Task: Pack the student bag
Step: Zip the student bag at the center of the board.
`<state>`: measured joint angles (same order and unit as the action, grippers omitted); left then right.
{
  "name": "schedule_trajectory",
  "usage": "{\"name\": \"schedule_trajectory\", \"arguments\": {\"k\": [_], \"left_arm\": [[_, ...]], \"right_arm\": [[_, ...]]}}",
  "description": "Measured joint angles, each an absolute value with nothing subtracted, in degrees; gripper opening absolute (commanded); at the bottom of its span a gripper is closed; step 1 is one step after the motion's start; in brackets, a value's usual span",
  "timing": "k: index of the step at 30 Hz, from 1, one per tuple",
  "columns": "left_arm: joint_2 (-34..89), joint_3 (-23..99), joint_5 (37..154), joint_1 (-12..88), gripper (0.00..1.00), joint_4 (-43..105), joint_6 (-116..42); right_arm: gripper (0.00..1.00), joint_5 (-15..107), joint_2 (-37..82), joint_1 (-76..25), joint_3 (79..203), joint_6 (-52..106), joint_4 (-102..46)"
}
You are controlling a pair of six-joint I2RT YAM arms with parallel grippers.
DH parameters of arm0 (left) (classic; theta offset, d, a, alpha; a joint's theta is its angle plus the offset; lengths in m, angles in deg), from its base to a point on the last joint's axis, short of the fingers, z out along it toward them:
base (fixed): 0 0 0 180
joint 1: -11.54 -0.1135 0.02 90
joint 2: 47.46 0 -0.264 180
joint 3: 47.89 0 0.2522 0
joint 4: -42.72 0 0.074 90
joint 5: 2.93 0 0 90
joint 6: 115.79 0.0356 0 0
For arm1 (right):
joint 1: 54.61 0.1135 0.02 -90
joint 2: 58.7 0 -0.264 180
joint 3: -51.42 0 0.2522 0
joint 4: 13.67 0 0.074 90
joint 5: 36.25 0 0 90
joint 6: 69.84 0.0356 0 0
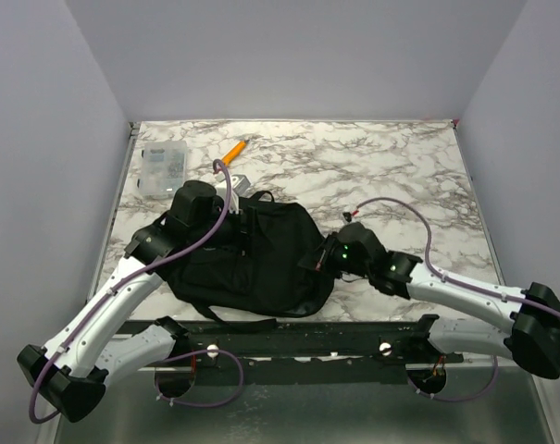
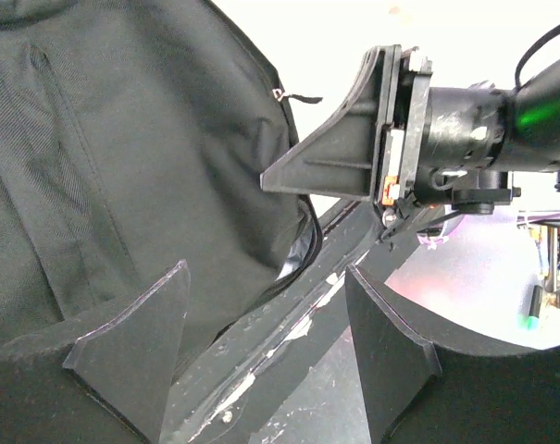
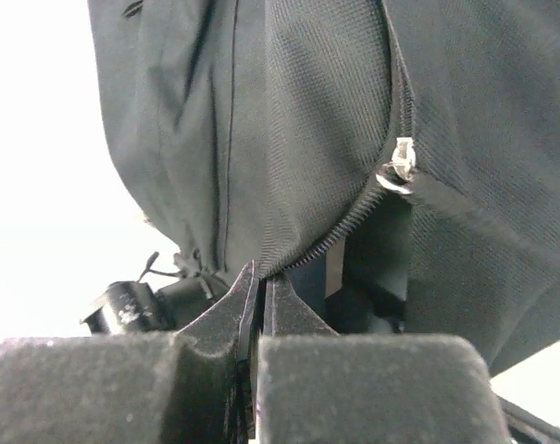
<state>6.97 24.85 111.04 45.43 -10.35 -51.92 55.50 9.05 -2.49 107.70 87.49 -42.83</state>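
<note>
The student bag [image 1: 261, 259] is a large black backpack lying flat at the table's near edge. My right gripper [image 1: 324, 260] is at its right edge. In the right wrist view the gripper [image 3: 263, 276] is shut on the bag's [image 3: 307, 120] zipper edge, beside a part-open gap with a silver zipper pull [image 3: 402, 166]. My left gripper [image 1: 233, 222] hovers over the bag's upper left. In the left wrist view it [image 2: 261, 351] is open and empty, with the bag [image 2: 122, 157] on the left and the right gripper [image 2: 354, 153] ahead.
A clear plastic box [image 1: 162, 167] sits at the far left of the marble table [image 1: 391, 176]. An orange pencil [image 1: 233, 148] lies beside it, and a small white object [image 1: 239, 181] lies just behind the bag. A black rail [image 1: 354, 333] runs along the near edge.
</note>
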Motion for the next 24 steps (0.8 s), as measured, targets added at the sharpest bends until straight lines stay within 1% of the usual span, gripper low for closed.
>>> {"name": "schedule_trajectory", "arguments": {"k": [3,4,6,7,8,9,10,12,15,17,18,20,22,24], "left_arm": [[6.3,24.0,111.3,45.4,0.70,-9.9,-52.6],[6.1,23.6,111.5,45.4,0.70,-9.7,-52.8],[5.6,22.3,112.1,45.4,0.70,-8.9,-53.3],[5.4,21.7,112.3,45.4,0.70,-8.7,-53.6],[5.3,21.2,112.5,45.4,0.70,-8.5,-53.8],[5.2,20.7,112.7,45.4,0.69,-8.3,-54.1],[5.2,20.3,113.0,45.4,0.69,-8.0,-54.3],[5.0,19.5,113.4,45.4,0.69,-7.3,-54.8],[4.2,18.1,113.9,45.4,0.69,-6.2,-55.9],[3.7,17.6,114.3,45.5,0.69,-5.7,-56.6],[3.6,17.5,114.5,45.6,0.69,-5.6,-56.7],[3.5,17.5,114.8,45.9,0.69,-5.0,-57.1],[3.6,17.5,115.0,46.2,0.70,-4.5,-57.3],[3.7,17.5,115.2,46.2,0.70,-4.1,-57.6]], "right_arm": [[0.01,52.6,4.4,-2.6,94.0,90.2,-22.9],[0.01,52.2,4.3,-2.7,91.4,90.2,-19.1],[0.01,51.9,4.8,-2.9,89.9,89.1,-16.4],[0.04,51.9,4.8,-2.9,90.2,88.1,-15.8],[0.11,51.9,4.6,-2.9,90.6,87.1,-15.7],[0.24,52.2,4.1,-2.9,91.0,86.1,-15.7],[0.33,52.7,3.3,-2.9,91.2,85.2,-15.9],[0.42,53.4,1.5,-3.0,91.1,83.5,-17.3],[0.51,53.7,-0.5,-3.2,90.3,81.5,-20.2],[0.53,53.6,-3.1,-3.3,88.1,80.9,-22.2],[0.56,53.6,-4.4,-3.3,87.5,80.8,-23.5],[0.66,53.4,-7.5,-3.3,87.5,80.0,-28.0],[0.67,53.3,-9.1,-3.3,90.2,78.6,-34.1],[0.68,53.3,-8.3,-3.3,96.1,76.5,-41.7]]}}
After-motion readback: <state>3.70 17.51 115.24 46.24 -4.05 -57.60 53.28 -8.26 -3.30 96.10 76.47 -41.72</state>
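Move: The right fingers are shut at the student bag's raised zipper edge. From that hand the zipper pull lies about 4 cm ahead, 1 cm to the right and at much the same height; the bag's gaping near right corner is some 7 cm back, level sideways and 3 cm lower. The bag's middle is roughly 13 cm left, 1 cm ahead. From the open left hand, the pull is about 15 cm right, 2 cm ahead and 12 cm below. Dip the right gripper about 2 cm with its left side rolling up some 10 degrees, bring it back up, then open the fingers well to let go of the zipper edge. Draw it off the bag about 4 cm to the right and 3 cm back, tipping the fingers up about 10 degrees and undoing the roll. Meanwhile ease the open left hand back and slightly down over the bag. ##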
